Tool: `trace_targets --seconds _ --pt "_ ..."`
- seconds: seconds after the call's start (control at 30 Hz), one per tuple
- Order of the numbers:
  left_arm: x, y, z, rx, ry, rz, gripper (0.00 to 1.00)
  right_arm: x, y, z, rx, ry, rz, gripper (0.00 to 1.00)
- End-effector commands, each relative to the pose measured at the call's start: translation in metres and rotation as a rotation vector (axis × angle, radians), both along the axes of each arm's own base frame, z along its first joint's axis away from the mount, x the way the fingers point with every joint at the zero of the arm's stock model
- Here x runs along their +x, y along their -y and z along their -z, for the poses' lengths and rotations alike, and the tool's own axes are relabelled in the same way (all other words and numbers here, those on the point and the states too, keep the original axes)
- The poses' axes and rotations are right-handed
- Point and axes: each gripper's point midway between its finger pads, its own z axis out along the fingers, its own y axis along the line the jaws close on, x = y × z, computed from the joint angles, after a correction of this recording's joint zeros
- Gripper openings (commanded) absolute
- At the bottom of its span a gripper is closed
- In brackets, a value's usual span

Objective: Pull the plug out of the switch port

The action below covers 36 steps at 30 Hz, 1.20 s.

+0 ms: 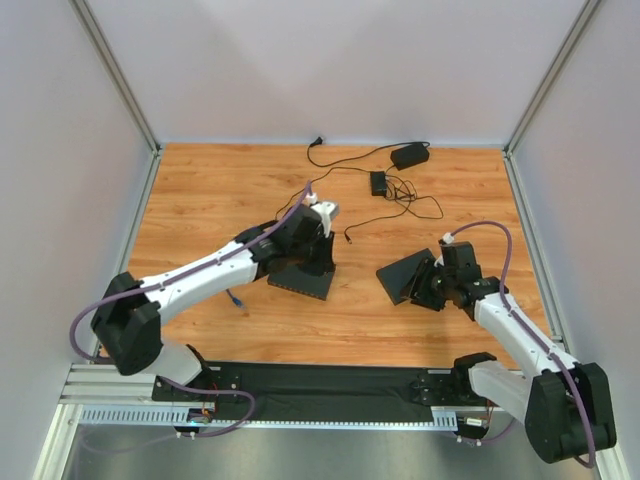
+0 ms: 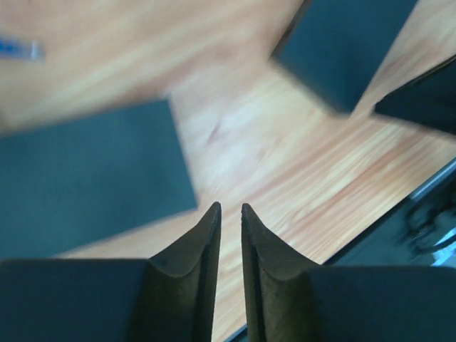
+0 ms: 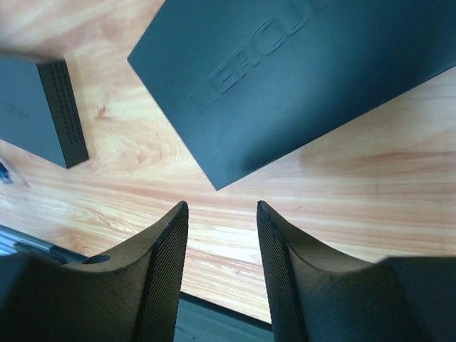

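The switch [image 1: 298,284] is a flat black oblong box lying mid-table, a row of dots along its near long edge. It also fills the left of the left wrist view [image 2: 85,178] and shows a slotted side in the right wrist view [image 3: 28,107]. The blue plug [image 1: 235,298] lies loose on the wood to the switch's left, out of any port, a blur in the left wrist view [image 2: 18,48]. My left gripper [image 1: 318,258] hangs by the switch's far right corner, its fingertips [image 2: 229,206] a thin gap apart and empty. My right gripper [image 3: 222,205] is open and empty.
A second black slab [image 1: 398,275] marked MERCU lies just beyond my right gripper [image 1: 422,288]; both wrist views show it [image 3: 299,78] [image 2: 342,50]. Power adapters [image 1: 409,155] [image 1: 378,182] with tangled black cables sit at the back. A black base plate [image 1: 330,385] runs along the near edge.
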Motion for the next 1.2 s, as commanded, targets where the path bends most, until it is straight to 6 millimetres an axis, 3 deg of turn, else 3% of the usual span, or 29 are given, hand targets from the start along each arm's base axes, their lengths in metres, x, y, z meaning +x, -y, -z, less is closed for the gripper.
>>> trace_targets --seconds 0.0,0.1,0.13,0.17,0.23,0.3,0.57,0.87,1.17 --pt "-0.024 -0.032 0.021 0.035 -0.013 -0.042 0.24 0.000 0.003 0.004 -0.079 -0.004 0.044 0.45" --pt "-0.045 -0.048 0.048 0.055 -0.057 -0.052 0.18 -0.002 0.010 0.005 -0.176 -0.008 0.044 0.38" --pt "-0.049 -0.051 0.052 0.062 -0.062 -0.059 0.12 -0.001 0.016 0.007 -0.214 -0.004 0.056 0.26" --pt "-0.053 -0.056 0.061 0.083 -0.076 -0.064 0.10 -0.001 0.016 0.007 -0.222 -0.005 0.052 0.22" --pt "-0.054 -0.061 0.073 0.108 -0.087 -0.077 0.06 -0.002 0.017 0.010 -0.231 -0.014 0.043 0.12" --pt "-0.054 -0.061 0.084 0.132 -0.103 -0.079 0.05 -0.002 0.017 0.012 -0.235 -0.017 0.039 0.08" --pt "-0.037 -0.037 0.102 0.160 -0.137 -0.055 0.01 0.006 0.015 0.023 -0.250 -0.020 0.049 0.02" --pt "-0.028 -0.027 0.118 0.194 -0.158 -0.049 0.01 0.013 -0.001 0.034 -0.224 -0.031 0.042 0.01" --pt "-0.014 -0.013 0.126 0.221 -0.161 -0.033 0.01 0.040 -0.020 0.032 -0.214 -0.011 0.034 0.00"
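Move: The left hand hangs high, with the left switch about 2 cm ahead, 6 cm to its left and 14 cm below; the right switch is roughly 17 cm right, 2 cm ahead. The right hand is low, with the right switch some 6 cm ahead, 2 cm right and 4 cm below, and the left switch about 22 cm left, 6 cm ahead. The loose black plug lies about 14 cm ahead and 12 cm left of the right hand. The left hand drops about 13 cm, swinging back and left, then easing forward and right, its closed fingertips ending at the left switch's near edge by the right corner. Meanwhile the right hand shuts its fingers, sinks some 4 cm and, after a small drift back and right, pushes forward and left against the right switch's near edge, both wrists steepening to point down. ##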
